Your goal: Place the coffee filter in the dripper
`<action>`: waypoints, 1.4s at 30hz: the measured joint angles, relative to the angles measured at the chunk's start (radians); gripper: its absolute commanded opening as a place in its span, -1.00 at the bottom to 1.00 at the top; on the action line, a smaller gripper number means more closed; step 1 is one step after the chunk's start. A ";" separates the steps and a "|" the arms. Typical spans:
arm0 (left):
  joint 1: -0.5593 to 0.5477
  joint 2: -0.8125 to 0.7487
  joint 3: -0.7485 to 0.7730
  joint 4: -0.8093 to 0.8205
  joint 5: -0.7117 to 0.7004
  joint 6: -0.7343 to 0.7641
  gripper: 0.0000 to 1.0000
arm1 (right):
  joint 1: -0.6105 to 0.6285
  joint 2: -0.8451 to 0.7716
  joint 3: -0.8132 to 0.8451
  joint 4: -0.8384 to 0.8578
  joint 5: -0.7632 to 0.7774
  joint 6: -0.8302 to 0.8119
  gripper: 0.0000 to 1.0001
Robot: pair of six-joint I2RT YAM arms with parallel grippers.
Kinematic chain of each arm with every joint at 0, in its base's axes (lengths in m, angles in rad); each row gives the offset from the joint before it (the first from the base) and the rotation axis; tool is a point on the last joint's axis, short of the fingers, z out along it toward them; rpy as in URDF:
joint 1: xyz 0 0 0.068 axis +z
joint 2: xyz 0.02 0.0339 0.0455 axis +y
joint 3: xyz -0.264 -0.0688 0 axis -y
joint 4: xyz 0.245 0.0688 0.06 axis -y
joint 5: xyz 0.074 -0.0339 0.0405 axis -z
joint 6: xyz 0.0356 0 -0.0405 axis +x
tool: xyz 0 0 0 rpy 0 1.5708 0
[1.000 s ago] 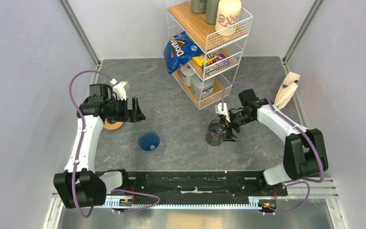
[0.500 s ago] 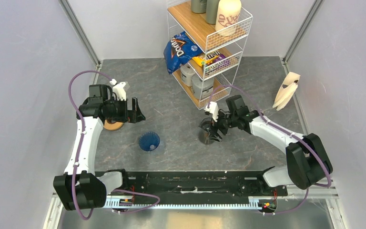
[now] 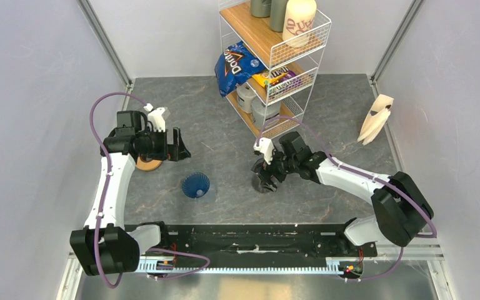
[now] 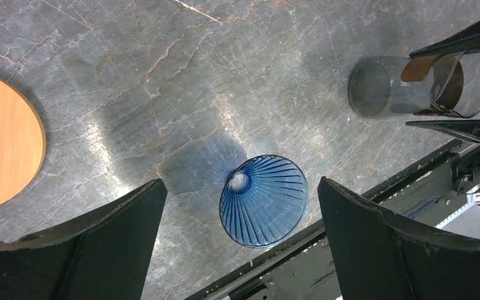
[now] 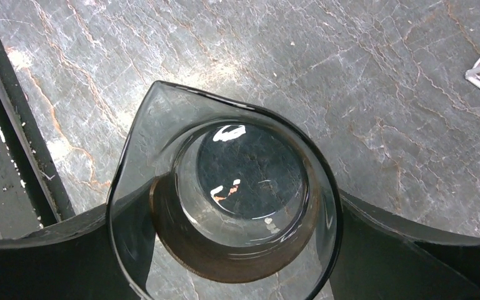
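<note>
The dripper (image 3: 195, 185), a small blue ribbed cone, rests on the table in front of the left arm; in the left wrist view the dripper (image 4: 264, 201) lies below and between my fingers. My left gripper (image 3: 176, 149) hangs open and empty, its near side over a tan wooden ring (image 3: 147, 164). The coffee filter (image 3: 375, 117), a pale paper cone, leans against the right wall, far from both grippers. My right gripper (image 3: 266, 175) is open around a dark glass cup (image 5: 250, 206), one finger on each side.
A wire shelf rack (image 3: 275, 62) with a chip bag, tins and a cream canister stands at the back centre. The wooden ring (image 4: 6, 144) lies left of the dripper. The black base rail (image 3: 250, 237) runs along the near edge.
My right gripper has carried the glass cup leftward, towards the table's middle and the dripper. The left arm, the dripper and the filter have not moved.
</note>
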 measured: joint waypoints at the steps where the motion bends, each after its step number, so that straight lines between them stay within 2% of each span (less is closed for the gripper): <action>1: 0.000 0.000 0.000 0.000 0.000 0.000 1.00 | 0.006 0.004 0.000 0.005 0.006 0.008 0.88; 10: 0.000 0.000 0.000 0.000 0.000 0.000 1.00 | 0.040 0.027 0.023 0.010 0.082 0.104 0.86; 13: 0.000 0.000 0.000 0.000 0.000 0.000 1.00 | 0.050 0.027 0.034 0.005 0.119 0.150 0.94; 20: 0.000 0.000 0.000 0.000 0.000 0.000 1.00 | 0.068 0.027 0.054 -0.008 0.177 0.216 0.94; 37: 0.000 0.000 0.000 -0.001 0.000 -0.001 1.00 | 0.070 -0.093 0.178 -0.197 0.180 0.241 0.94; 42: 0.000 0.013 0.010 -0.017 -0.011 0.000 1.00 | 0.070 -0.106 0.263 -0.292 0.163 0.220 0.93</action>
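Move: The glass carafe stands between the right hand's nearly wide-open fingers, its middle about 2 cm below the hand point and practically in line with it. The blue dripper is some 21 cm to that hand's left, 2 cm nearer the base and 4 cm lower; the wire rack's near bottom corner is about 13 cm ahead, 1 cm left and 7 cm lower. From the left hand, the carafe lies about 25 cm right, 2 cm back and 12 cm down. The carafe is first given its last small adjustment: the right hand, its fingers around the glass, eases about 1 cm to the left and turns some 10 to 15 degrees clockwise. Then, with the fingers staying wide, it rises nearly straight up by about 9 cm, drawing away from the carafe's walls until the fingers are clear above the rim. ##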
